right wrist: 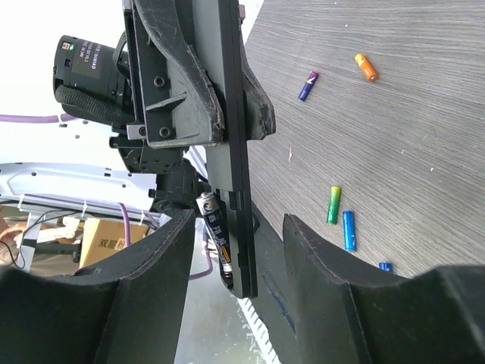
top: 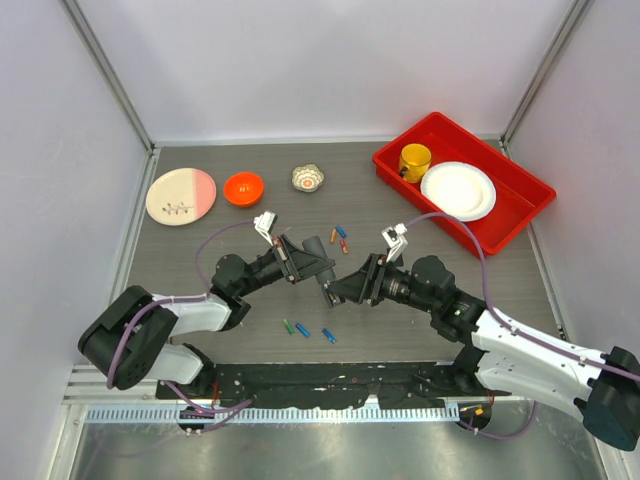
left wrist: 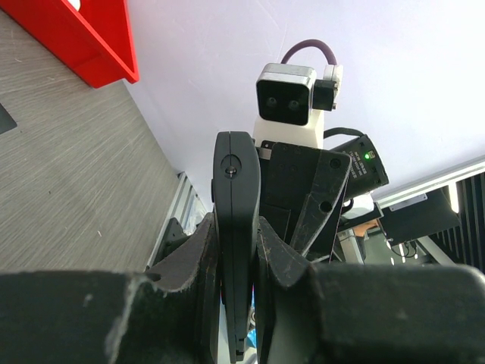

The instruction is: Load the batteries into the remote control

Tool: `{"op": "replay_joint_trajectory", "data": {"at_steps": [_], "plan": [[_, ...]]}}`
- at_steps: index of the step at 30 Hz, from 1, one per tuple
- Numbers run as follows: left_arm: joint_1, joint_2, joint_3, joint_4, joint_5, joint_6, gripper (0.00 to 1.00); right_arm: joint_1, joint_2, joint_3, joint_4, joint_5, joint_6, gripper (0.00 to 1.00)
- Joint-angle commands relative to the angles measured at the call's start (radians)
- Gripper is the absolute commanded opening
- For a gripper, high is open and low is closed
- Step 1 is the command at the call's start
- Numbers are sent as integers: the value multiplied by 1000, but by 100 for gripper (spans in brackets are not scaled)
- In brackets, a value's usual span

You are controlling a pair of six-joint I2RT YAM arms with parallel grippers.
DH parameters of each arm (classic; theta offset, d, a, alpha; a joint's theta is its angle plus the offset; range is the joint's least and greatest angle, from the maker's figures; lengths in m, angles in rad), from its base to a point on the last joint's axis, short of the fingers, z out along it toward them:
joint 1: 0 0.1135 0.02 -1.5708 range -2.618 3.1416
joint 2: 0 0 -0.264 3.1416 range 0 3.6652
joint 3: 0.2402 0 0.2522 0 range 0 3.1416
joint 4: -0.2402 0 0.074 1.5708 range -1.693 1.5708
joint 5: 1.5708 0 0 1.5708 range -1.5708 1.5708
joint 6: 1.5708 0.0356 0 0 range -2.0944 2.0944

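The remote control [left wrist: 236, 199] is a slim black bar seen edge-on, and my left gripper [left wrist: 237, 262] is shut on it, holding it above the table. In the right wrist view the remote control [right wrist: 231, 114] runs down between the fingers of my right gripper [right wrist: 239, 254]. Those jaws stand open on either side of its end, with gaps. A black-labelled battery [right wrist: 215, 231] sits slanted in the recess. Loose batteries lie on the table: green [right wrist: 333, 205], blue [right wrist: 348, 230], purple [right wrist: 308, 86] and orange [right wrist: 365, 66]. In the top view the two grippers meet at mid-table, left gripper [top: 312, 262] and right gripper [top: 335, 290].
A red bin [top: 520, 215] at the back right holds a yellow cup [top: 414, 160] and a white plate [top: 458, 190]. An orange bowl [top: 243, 187], a pink and white plate [top: 180, 195] and a small patterned cup [top: 308, 178] stand at the back.
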Motion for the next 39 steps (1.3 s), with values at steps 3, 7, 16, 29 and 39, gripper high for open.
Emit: {"op": "replay_joint_trajectory", "data": {"at_steps": [3,7,16,29,39], "plan": [[-5,-26,28,256,8,-2,0,-5,22,2,66,-37,10,54],[-5,-26,30,256,6,-1,0,-5,28,0,66,-44,13,51],[-5,-27,25,256,3,1,0,-6,39,-7,75,-47,15,45],[-5,-30,28,256,-35,4,0,-5,50,-20,80,-52,22,38],[-5,-29,25,256,-55,4,0,-5,53,-29,92,-58,30,35]]}}
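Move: The battery in the compartment at the remote's tail lies just off the right fingertips: some 2 cm left, 1 cm back and 1 cm lower. On the table roughly 20 cm below the right hand, a blue battery lies about 5 cm back and 3 cm left, and a green one about 4 cm back and 13 cm left. From the left hand, which holds the remote, the loaded battery is around 6 cm back and 1 cm right. Creeping left and down by about 1 cm each, with a slight drift back, the right hand brings its fingers around the tail end of the remote. They close steadily from a bit over half open to about a third, one finger over the battery side, the other behind the remote's back, and come up against the battery side. The left hand keeps its grip and gives only some half a centimetre forward late on. ##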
